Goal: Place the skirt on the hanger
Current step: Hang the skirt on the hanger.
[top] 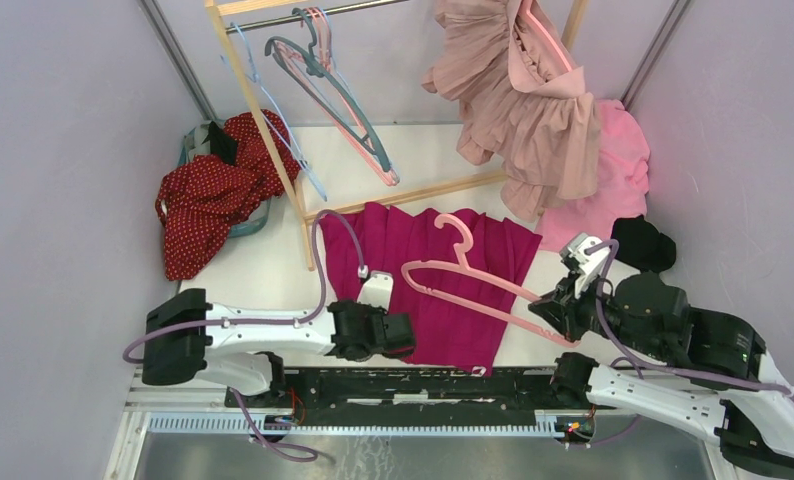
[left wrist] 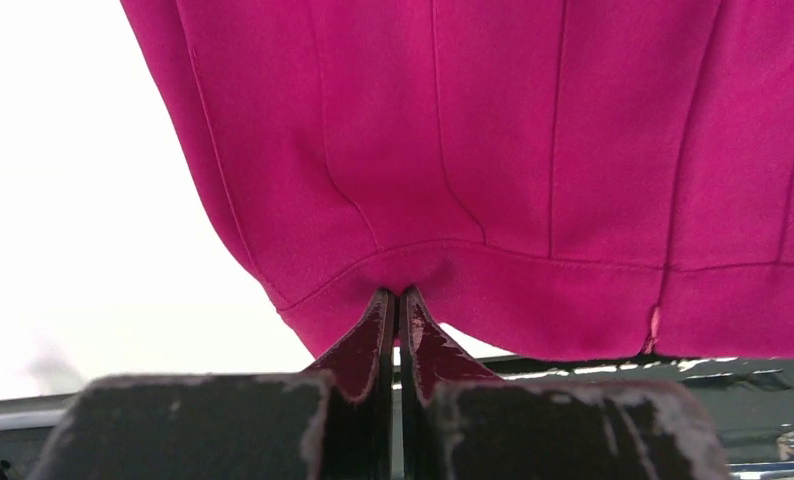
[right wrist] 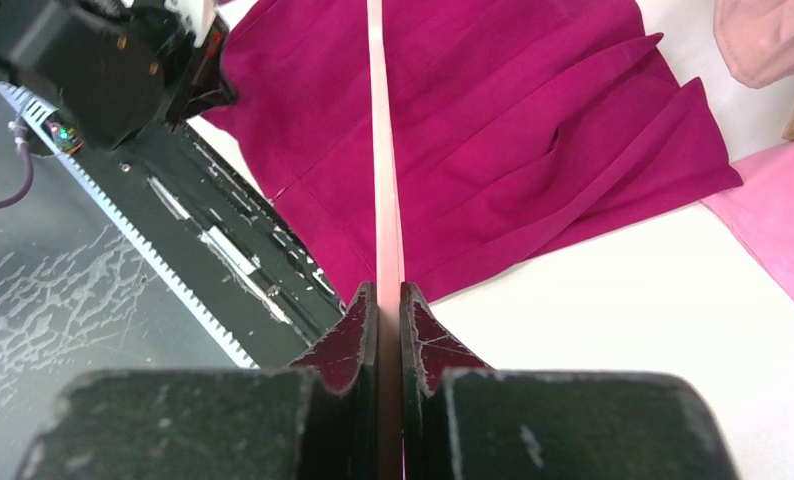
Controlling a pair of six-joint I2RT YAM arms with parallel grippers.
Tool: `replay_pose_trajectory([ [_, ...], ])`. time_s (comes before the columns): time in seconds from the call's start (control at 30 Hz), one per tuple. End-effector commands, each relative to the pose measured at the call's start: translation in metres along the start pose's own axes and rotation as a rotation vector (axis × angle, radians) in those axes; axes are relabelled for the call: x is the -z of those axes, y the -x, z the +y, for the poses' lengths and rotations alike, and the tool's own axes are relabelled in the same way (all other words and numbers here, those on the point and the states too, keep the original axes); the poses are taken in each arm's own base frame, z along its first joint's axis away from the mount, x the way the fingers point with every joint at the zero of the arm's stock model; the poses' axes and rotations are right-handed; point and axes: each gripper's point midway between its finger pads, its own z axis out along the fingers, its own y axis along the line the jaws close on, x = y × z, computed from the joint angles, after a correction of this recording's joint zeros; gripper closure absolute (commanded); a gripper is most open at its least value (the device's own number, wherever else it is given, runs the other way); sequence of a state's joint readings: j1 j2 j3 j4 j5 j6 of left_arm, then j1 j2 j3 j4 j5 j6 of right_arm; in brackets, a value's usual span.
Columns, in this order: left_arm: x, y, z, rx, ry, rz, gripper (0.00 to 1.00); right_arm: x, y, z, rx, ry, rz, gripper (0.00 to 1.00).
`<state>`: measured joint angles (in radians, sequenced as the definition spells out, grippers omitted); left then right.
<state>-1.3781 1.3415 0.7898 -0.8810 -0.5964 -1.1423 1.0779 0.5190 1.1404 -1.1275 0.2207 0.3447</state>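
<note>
The magenta skirt [top: 413, 240] lies flat on the white table [top: 263, 260], its waistband toward the arms. My left gripper [top: 405, 338] is shut on the skirt's near edge; in the left wrist view the fingertips [left wrist: 378, 320] pinch the puckered seam of the skirt [left wrist: 493, 150]. A pink hanger [top: 473, 285] is held above the skirt, hook pointing away. My right gripper [top: 551, 318] is shut on the hanger's right end. In the right wrist view the hanger's bar [right wrist: 383, 150] runs out from between the shut jaws of that gripper [right wrist: 388, 292] across the skirt [right wrist: 533, 110].
A wooden clothes rack [top: 273, 120] stands behind the skirt with spare hangers [top: 328, 85] and a dusty pink dress [top: 523, 100] on it. A red dotted garment [top: 208, 200] spills from a basket at left. A bright pink garment [top: 613, 190] and a black item [top: 643, 243] lie at right.
</note>
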Motion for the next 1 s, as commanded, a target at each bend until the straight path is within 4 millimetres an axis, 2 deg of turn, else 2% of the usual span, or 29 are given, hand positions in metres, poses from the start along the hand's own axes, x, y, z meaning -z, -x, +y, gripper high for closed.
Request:
replay_pose_trajectory([
  [0.0,0.01,0.036,-0.009,0.027,-0.07,-0.049,0.97,0.025,0.015,0.005,-0.035,0.051,-0.056,0.98],
  [0.17,0.01,0.056,-0.008,0.054,-0.095,-0.035,0.97,0.035,0.008,0.022,-0.028,0.154,-0.015,0.98],
  [0.43,0.001,0.089,-0.014,0.048,-0.099,-0.035,0.97,0.058,0.015,0.053,0.002,0.354,-0.024,0.98],
  [0.53,0.001,0.099,-0.017,0.044,-0.106,-0.042,0.97,0.053,0.009,0.057,0.021,0.374,0.004,0.98],
  [0.67,0.003,0.11,-0.018,0.043,-0.112,-0.053,0.97,0.035,-0.002,0.057,0.032,0.366,0.038,0.98],
  [0.97,0.017,0.124,-0.015,0.054,-0.139,-0.082,0.97,0.003,-0.012,0.04,0.028,0.239,0.041,0.98],
])
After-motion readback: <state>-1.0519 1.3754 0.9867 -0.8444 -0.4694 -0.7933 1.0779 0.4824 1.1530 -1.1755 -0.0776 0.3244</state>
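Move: From the left hand, which already pinches the magenta skirt's near left corner, the free end of the pink hanger hangs about 9 cm ahead, 3 cm to the right and 9 cm above; the skirt's middle is some 10 cm ahead and 7 cm right, the rack's left foot 13 cm ahead and 12 cm left. From the right hand, holding the hanger's other end, that pinched skirt corner lies about 17 cm left, 1 cm ahead and 23 cm down. Keeping its pinch on the skirt edge, the left hand lifts and folds the cloth forward, about 7 cm out and 4 cm up, easing to a stop. Meanwhile the right hand, still gripping the hanger, draws back some 5 cm and turns about 15 degrees counter-clockwise, rising 3 cm and then sinking back to its height, so the hanger's free end swings back over the skirt's near left corner. ##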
